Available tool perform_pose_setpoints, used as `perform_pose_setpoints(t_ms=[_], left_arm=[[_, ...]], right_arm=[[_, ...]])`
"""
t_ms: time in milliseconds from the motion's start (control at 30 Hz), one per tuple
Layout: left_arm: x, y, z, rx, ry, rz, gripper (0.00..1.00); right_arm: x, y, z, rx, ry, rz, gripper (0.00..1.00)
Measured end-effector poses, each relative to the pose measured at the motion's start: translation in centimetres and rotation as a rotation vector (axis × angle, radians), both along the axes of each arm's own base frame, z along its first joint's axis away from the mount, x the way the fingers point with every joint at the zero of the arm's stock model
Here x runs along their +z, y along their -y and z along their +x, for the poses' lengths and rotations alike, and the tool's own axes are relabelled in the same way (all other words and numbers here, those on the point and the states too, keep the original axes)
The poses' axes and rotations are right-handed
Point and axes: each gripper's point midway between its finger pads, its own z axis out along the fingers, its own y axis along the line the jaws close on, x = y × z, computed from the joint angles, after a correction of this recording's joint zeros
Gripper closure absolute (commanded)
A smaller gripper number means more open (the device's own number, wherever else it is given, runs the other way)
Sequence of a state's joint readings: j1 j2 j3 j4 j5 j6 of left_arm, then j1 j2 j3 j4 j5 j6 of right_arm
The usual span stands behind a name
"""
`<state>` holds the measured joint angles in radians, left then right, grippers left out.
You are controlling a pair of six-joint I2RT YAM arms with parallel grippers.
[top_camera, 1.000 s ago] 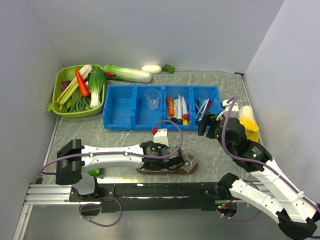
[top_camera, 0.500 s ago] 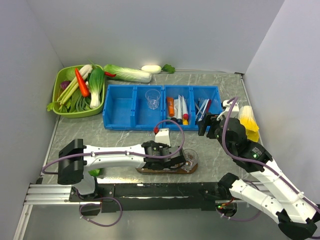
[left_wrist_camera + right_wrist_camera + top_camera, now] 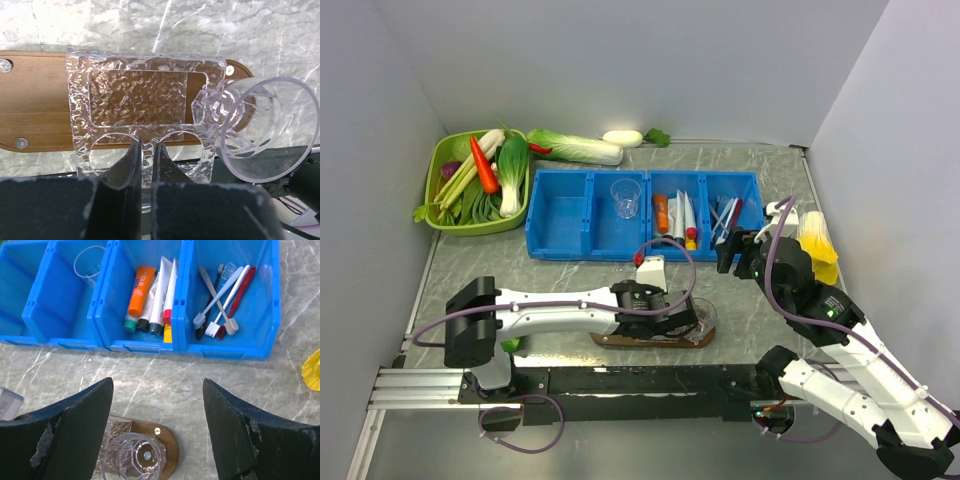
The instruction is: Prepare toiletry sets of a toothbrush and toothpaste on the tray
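Note:
The brown wooden tray [image 3: 35, 110] lies on the marble table near the front edge. On it rests a clear textured holder [image 3: 145, 95] with two round holes. My left gripper [image 3: 146, 150] is shut on the strip between those holes. A clear cup [image 3: 267, 130] stands at the tray's right end. White toothpaste tubes [image 3: 162, 290] lie in one blue bin compartment, and several toothbrushes [image 3: 222, 300] lie in the compartment to its right. My right gripper [image 3: 157, 385] hangs open over the table between the bins and the tray [image 3: 167, 450], holding nothing.
An orange tube [image 3: 139, 290] lies beside the toothpaste. The row of blue bins [image 3: 560, 215] holds another clear cup [image 3: 625, 195]. A green basket [image 3: 445, 190] of vegetables sits at the back left. A yellow object [image 3: 817, 240] lies by the right wall.
My left gripper has shifted slightly to the right along the tray with the clear holder. The right arm has barely moved.

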<state>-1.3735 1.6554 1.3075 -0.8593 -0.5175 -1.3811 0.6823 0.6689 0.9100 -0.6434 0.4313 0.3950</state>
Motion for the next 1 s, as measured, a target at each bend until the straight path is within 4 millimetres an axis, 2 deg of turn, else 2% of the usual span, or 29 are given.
perform_pose_setpoints(t_ms=[133, 600, 667, 733, 867, 1000], left_arm=[[-0.09, 0.61, 0.02, -0.005, -0.006, 0.007, 0.92], [-0.13, 0.43, -0.02, -0.001, -0.008, 0.013, 0.86], [-0.13, 0.42, -0.03, -0.001, -0.008, 0.014, 0.81], [-0.14, 0.41, -0.03, -0.001, -0.009, 0.014, 0.72], [-0.23, 0.13, -0.06, 0.001, -0.011, 0.025, 0.63], [-0.29, -0.07, -0.1, 0.002, -0.013, 0.033, 0.62]], right_arm=[[0.04, 0.02, -0.02, 0.0, 0.001, 0.002, 0.2], [0.07, 0.08, -0.06, -0.001, 0.003, 0.004, 0.19], [0.06, 0.05, -0.07, 0.0, 0.003, 0.005, 0.19], [0.06, 0.06, -0.08, 0.0, 0.002, 0.005, 0.19], [0.06, 0.05, -0.08, -0.001, 0.002, 0.007, 0.19], [0.06, 0.05, -0.08, -0.001, 0.002, 0.008, 0.18]])
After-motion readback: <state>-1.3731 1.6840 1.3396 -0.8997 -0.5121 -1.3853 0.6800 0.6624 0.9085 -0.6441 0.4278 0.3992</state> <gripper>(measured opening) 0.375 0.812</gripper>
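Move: The left hand pinches the clear holder at the bridge between its two holes; the holder's middle is about 3 cm ahead and 4 cm below. The tray's middle lies some 3 cm ahead, 3 cm left and 10 cm below, the glass cup about 8 cm right and 2 cm ahead. The toothpaste compartment is roughly 22 cm ahead and 2 cm right. From the right hand the tray is some 14 cm back, 11 cm left and 25 cm below. The left hand stays within about 1 cm over the tray while its fingers part, letting go of the holder's bridge. ##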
